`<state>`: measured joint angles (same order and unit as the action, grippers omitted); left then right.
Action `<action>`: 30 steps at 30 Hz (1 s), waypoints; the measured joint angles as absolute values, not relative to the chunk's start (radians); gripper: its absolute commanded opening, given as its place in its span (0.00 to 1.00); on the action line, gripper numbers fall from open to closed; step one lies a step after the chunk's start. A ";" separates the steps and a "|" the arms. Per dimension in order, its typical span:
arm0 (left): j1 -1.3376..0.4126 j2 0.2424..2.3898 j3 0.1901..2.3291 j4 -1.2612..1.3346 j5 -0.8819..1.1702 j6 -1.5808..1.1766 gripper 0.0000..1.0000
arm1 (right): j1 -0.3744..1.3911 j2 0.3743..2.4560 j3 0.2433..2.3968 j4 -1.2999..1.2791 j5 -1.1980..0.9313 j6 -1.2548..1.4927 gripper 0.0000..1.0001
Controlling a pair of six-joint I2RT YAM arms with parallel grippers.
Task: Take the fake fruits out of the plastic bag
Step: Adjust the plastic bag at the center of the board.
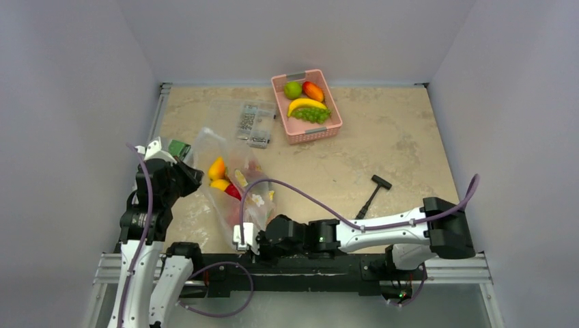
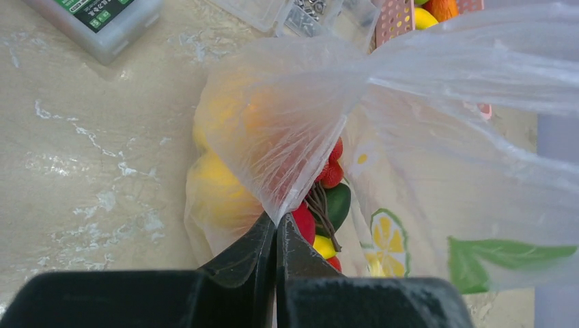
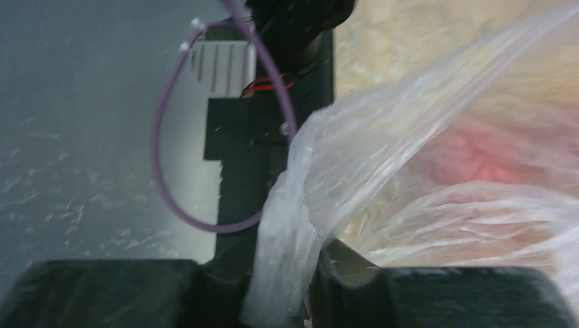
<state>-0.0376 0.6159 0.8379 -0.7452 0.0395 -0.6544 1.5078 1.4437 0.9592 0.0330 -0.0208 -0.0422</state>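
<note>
The plastic bag (image 1: pixel 235 195), clear with lemon prints, is stretched between both grippers at the near left of the table. My left gripper (image 1: pixel 193 179) (image 2: pixel 276 222) is shut on a pinch of its film. The fake fruits (image 1: pixel 220 176) lie inside the bag: orange-yellow, red, yellow and dark green ones (image 2: pixel 332 174). At the near edge, my right gripper (image 1: pixel 244 239) (image 3: pixel 283 280) holds a bunched fold of the bag (image 3: pixel 410 157), which fills the narrow gap between its jaws. A red fruit (image 3: pixel 478 154) shows blurred through the film.
A pink basket (image 1: pixel 278 102) at the back holds a banana (image 1: pixel 306 104), green grapes (image 1: pixel 313 115) and two round fruits. A flat clear case of dark parts (image 1: pixel 254 123) lies beside it. A black tool (image 1: pixel 372 195) lies right of centre. A green-labelled box (image 2: pixel 102 20) sits behind the left gripper.
</note>
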 measured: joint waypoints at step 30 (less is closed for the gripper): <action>-0.033 0.536 0.810 -0.770 0.118 -0.433 0.00 | 1.352 1.189 1.148 -0.184 -0.006 0.320 0.99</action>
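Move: The bag's middle lies about 23 cm ahead of the right hand, 6 cm to its left and 9 cm below; that hand has the near right rim between its fingers. In the bag's mouth the red fruit lies about 21 cm ahead and 6 cm left of the right hand, and the yellow-orange fruit 28 cm ahead and 11 cm left. From the left hand, shut on the left rim, the bag's middle is some 3 cm ahead, 9 cm right and 15 cm below. After a short dip back and down of a few centimetres, the right hand rises some 18 cm off the bag's near right side, then carries on forward about 9 cm, its fingers spreading wide to let go of the rim as they tip up nearer level and swing clockwise about 15 degrees. The left hand keeps its pinch on the left rim, easing back about 2 cm and turning clockwise about 10 degrees. ##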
